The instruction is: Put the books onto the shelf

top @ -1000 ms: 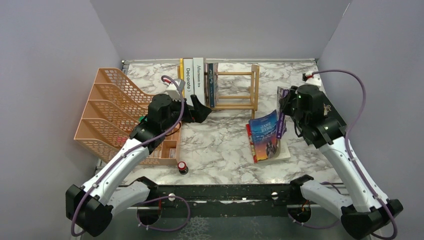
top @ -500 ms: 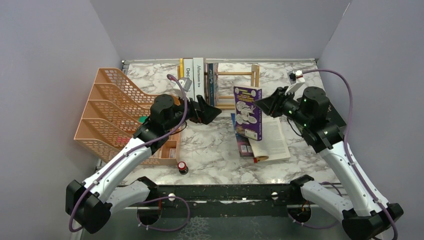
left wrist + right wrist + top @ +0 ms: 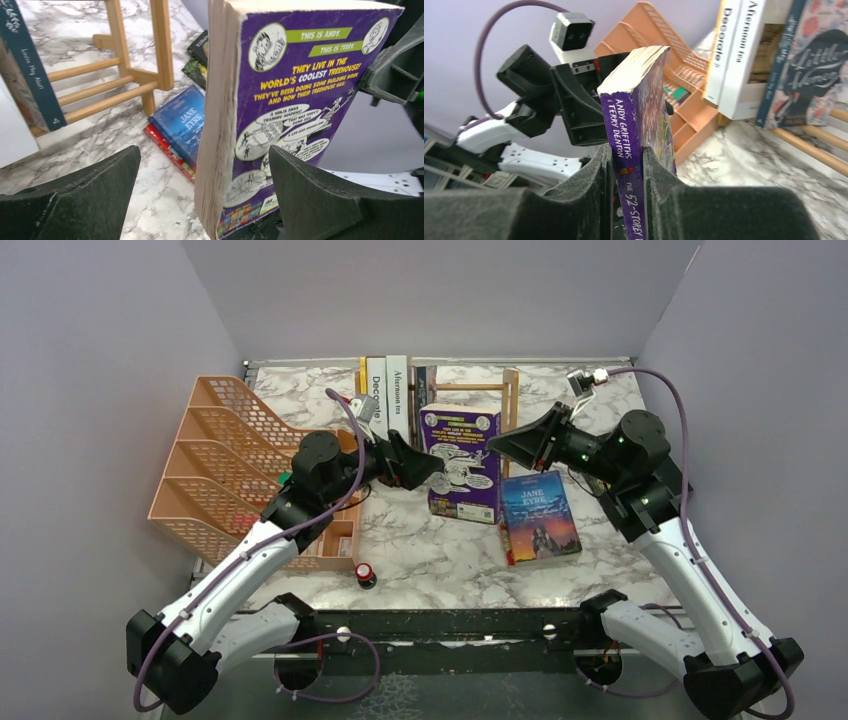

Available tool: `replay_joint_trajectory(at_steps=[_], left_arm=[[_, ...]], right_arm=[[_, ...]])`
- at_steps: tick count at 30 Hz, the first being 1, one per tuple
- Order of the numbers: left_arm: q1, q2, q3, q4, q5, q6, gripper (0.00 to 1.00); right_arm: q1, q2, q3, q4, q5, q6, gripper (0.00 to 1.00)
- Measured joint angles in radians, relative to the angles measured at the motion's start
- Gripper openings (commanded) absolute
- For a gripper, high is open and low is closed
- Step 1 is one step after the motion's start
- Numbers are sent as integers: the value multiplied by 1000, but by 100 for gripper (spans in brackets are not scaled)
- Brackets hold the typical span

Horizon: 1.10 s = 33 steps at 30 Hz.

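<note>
My right gripper (image 3: 497, 446) is shut on the spine of a purple book (image 3: 461, 462), holding it upright above the table in front of the shelf (image 3: 487, 408). In the right wrist view the spine (image 3: 636, 127) sits pinched between both pads. My left gripper (image 3: 202, 156) is open; the purple book (image 3: 295, 95) hangs between its fingers with a gap on each side. Blue "Jane Eyre" (image 3: 540, 515) lies flat on a red book (image 3: 167, 152). "Decorate" (image 3: 376, 395), "Afternoon tea" (image 3: 397, 392) and a dark blue book (image 3: 809, 65) stand at the shelf's left end.
An orange mesh file tray (image 3: 225, 455) fills the left side, close to my left arm. A small red-capped item (image 3: 365, 573) lies near the front edge. Dark green books (image 3: 199, 56) lie right of the shelf. Grey walls close in the sides and back.
My right gripper lifted the purple book off the stack and carried it left, between the left fingers. "Jane Eyre" dropped flat. My left gripper turned toward the book and opened slightly wider.
</note>
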Motion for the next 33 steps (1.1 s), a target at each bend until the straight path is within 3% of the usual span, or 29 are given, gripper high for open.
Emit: replay_joint_trajectory(at_steps=[20,23,28,30,31,33], left_arm=[[0,-40,-31,245,334,-238,98],[0,-31,-31,256,367,-259,82],[0,-47,-36,295,393,-281,35],[0,-68,-43,306,393,-281,21],[1,-78,-45,312,394,-284,15],[0,-99,-47,319,396,-286,3]], right_arm=[[1,-1,-80,332,-166,394,1],[1,-5,-101,382,-171,436,1],[2,-10,-103,392,-172,440,1],[2,-11,-103,392,-173,437,1],[2,-12,-103,393,-174,435,3],[2,-12,-103,393,-177,423,20]])
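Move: The purple Treehouse book, upright with its spine in the right hand's fingers, has its middle about 7 cm to the left hand's right, level with it fore and aft and 4 cm higher. From the left hand, the shelf is some 20 cm ahead, 3 cm right and 15 cm down; Jane Eyre lies 6 cm ahead, 24 cm right and 22 cm down. The book's middle is about 6 cm left of the right hand, 1 cm ahead and 3 cm lower. The left hand, wide open beside the book's page edge, draws back about 9 cm while rising nearly 8, swinging its fingers some 25 degrees clockwise and rolling until they point almost straight across to the right, then closes them over the page edge to pinch the book opposite the spine. The right hand keeps its grip on the spine and brings the book back and up about 4 cm, rolling and turning it counter-clockwise, and has nearly stopped by the time the left fingers shut. ##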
